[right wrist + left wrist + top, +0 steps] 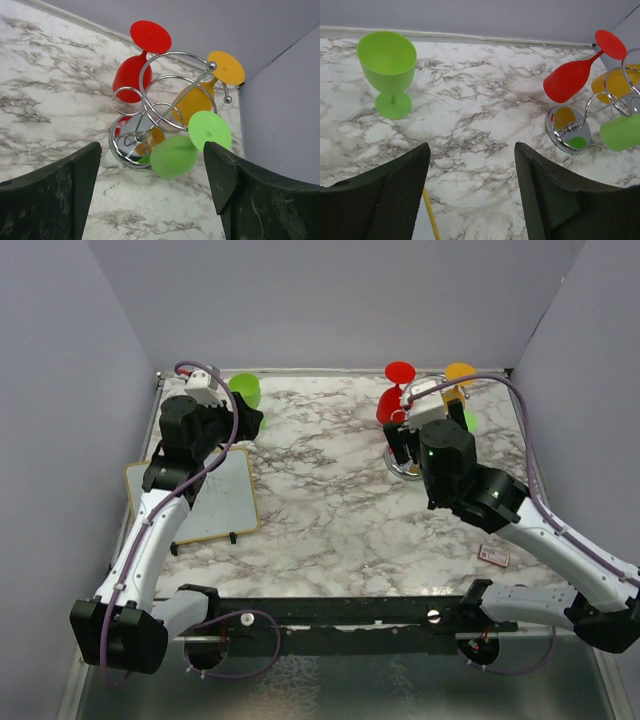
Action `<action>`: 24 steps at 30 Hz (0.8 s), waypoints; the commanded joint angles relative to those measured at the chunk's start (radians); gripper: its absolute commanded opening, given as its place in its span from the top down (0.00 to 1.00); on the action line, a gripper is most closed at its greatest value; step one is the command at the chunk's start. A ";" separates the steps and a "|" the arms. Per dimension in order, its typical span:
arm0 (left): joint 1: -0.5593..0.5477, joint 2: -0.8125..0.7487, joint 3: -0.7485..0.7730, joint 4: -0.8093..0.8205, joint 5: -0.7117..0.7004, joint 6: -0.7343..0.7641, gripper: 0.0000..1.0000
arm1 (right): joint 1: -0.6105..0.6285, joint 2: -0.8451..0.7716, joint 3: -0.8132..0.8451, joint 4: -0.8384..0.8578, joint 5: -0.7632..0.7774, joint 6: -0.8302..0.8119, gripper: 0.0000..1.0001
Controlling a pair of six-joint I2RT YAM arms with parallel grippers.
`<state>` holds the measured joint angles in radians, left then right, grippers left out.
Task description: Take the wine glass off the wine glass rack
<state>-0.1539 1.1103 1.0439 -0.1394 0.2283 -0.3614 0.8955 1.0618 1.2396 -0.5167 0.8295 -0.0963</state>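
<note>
The wine glass rack (pixel 405 468) (pixel 554 129) (pixel 125 131), silver wire on a round chrome base, stands at the back right. Three wine glasses hang upside down from it: red (pixel 390 400) (pixel 131 75), orange (pixel 458 375) (pixel 195 102) and green (pixel 620 132) (pixel 174 156). My right gripper (pixel 400 445) (pixel 152 150) is open just short of the rack, the hanging green glass ahead between its fingers, untouched. Another green wine glass (pixel 245 390) (pixel 388 65) stands upright on the marble at the back left. My left gripper (pixel 245 425) (pixel 472 150) is open near it, with nothing between its fingers.
A yellow-framed whiteboard (pixel 205 495) lies on the left under the left arm. A small pink card (pixel 494 555) lies at the right front. Grey walls close the table at the back and both sides; the rack stands near the back right corner.
</note>
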 commanded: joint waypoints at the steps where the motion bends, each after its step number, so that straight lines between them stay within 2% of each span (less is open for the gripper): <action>1: -0.004 -0.048 -0.018 0.053 0.026 0.001 0.29 | 0.003 0.089 0.084 -0.005 0.076 -0.115 0.16; 8: -0.010 -0.053 -0.025 0.061 0.036 -0.001 0.29 | -0.009 0.265 0.196 0.057 0.038 -0.173 0.12; 16: -0.016 -0.056 -0.029 0.063 0.019 0.008 0.29 | -0.114 0.519 0.426 -0.085 -0.041 -0.080 0.11; 24: -0.016 -0.053 -0.031 0.062 0.009 0.015 0.29 | -0.184 0.713 0.562 -0.099 -0.051 -0.115 0.16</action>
<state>-0.1661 1.0786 1.0233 -0.1059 0.2382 -0.3599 0.7364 1.7107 1.7340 -0.5850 0.8028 -0.2024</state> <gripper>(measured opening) 0.707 0.855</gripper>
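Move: The red glass, hanging foot-up on the far left side of the rack, is about 20 cm ahead of the right hand, 3 cm to its left and 15 cm below. From that hand the rack's middle is some 14 cm ahead and 3 cm right, the rack's green glass 9 cm ahead and 9 cm right, and the yellow glass 20 cm ahead and 10 cm right, all well below. From the left hand the red glass lies about 11 cm ahead, 32 cm right and 12 cm lower. With nothing in its grip, the right hand swings forward over the near left side of the rack towards the red glass, about 13 cm in all, slipping some 5 cm left mainly in the first half, then driving on forward while sinking about 4 cm. Its left side rolls down roughly 15 degrees and the fingers tip down about 10 degrees, staying wide open and stopping short of closing on any glass. ##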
